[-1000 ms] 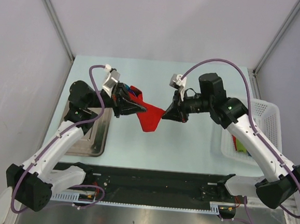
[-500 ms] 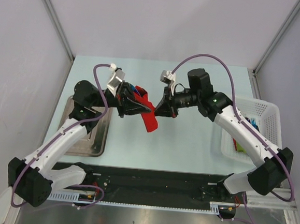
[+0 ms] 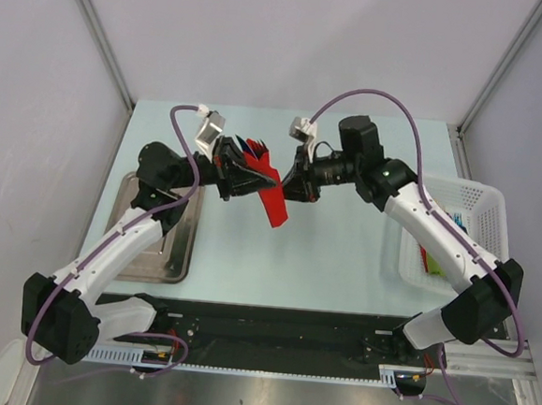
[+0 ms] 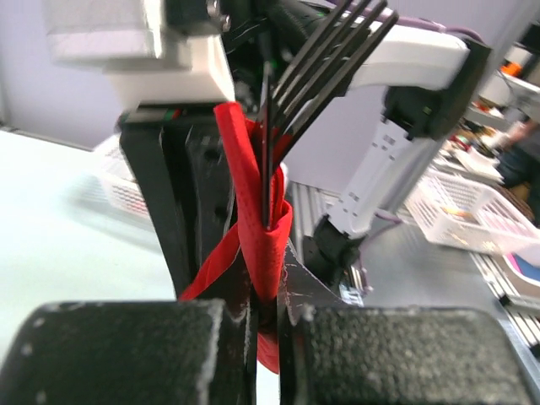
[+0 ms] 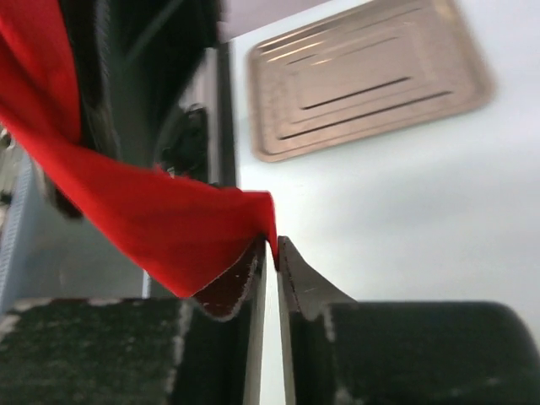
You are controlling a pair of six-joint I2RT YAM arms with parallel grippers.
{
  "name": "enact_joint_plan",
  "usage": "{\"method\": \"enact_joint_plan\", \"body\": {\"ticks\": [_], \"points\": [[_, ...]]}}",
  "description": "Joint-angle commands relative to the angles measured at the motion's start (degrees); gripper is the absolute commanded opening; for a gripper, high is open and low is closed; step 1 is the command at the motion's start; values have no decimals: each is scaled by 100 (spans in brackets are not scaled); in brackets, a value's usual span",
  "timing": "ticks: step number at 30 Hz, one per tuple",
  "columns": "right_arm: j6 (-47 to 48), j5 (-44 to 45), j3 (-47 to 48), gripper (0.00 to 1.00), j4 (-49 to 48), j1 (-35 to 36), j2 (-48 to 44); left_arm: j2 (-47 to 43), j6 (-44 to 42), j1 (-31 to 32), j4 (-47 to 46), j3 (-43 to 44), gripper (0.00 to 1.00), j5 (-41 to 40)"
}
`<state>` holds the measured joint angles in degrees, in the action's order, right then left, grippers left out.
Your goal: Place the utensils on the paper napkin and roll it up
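Note:
The paper napkin (image 3: pixel 275 206), bright red, hangs in the air between my two grippers over the middle of the table. In the left wrist view the paper napkin (image 4: pixel 251 190) is wrapped round the dark utensils (image 4: pixel 325 59); fork tines stick out of its top. My left gripper (image 4: pixel 266 291) is shut on the lower end of this bundle. In the top view the utensils (image 3: pixel 254 147) point up and back to the left, beside the left gripper (image 3: pixel 254 178). My right gripper (image 3: pixel 286 190) is close beside it. Its tips (image 5: pixel 272 245) are shut on a corner of the napkin (image 5: pixel 152 219).
A metal tray (image 3: pixel 151 240) lies at the table's left edge, under the left arm, and shows in the right wrist view too (image 5: pixel 363 76). A white basket (image 3: pixel 466 232) holding coloured items stands at the right edge.
My right gripper has moved left, close to the left gripper, carrying its napkin corner. The napkin was stretched between the grippers and now hangs folded. The left gripper has tilted the bundle upward.

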<state>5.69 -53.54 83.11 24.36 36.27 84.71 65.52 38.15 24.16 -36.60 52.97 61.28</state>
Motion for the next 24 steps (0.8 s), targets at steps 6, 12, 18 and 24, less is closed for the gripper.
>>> {"method": "enact_joint_plan", "body": {"ticks": [6, 12, 18, 24], "points": [[90, 967, 943, 52, 534, -1191, -349, 233, 289, -693, -49, 223, 0, -749], [-208, 1204, 936, 76, 105, -1202, -868, 409, 342, -790, -216, 319, 0, -661], [-481, 828, 689, 77, -360, -806, -842, 436, 491, -808, -488, 398, 0, -433], [-420, 669, 479, 77, -695, -270, -631, 383, 535, -808, -594, 477, 0, -283]]}}
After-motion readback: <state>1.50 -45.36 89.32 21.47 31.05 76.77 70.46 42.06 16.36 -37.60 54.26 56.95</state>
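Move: The napkin's loose flap hangs under the roll; its middle lies about 5 cm back and 3 cm left of the right hand, roughly level with it, the flap's edge still at those fingertips. The roll in the left hand is some 3 cm back, 5 cm left and 6 cm above the right hand. From the left hand, the flap is about 2 cm back, 2 cm right and 6 cm down, and the utensil ends stand some 4 cm forward, 3 cm left and 7 cm up. Forward and to the right by about 8 cm each, the right hand sweeps out, turning clockwise some 20 degrees and opening wide off the flap's edge; then it rises about 10 cm while curving back and left, open fingers facing the flap. The left hand keeps its pinch on the roll, carries it about 7 cm forward and a little left, turns slightly counter-clockwise, then eases. ##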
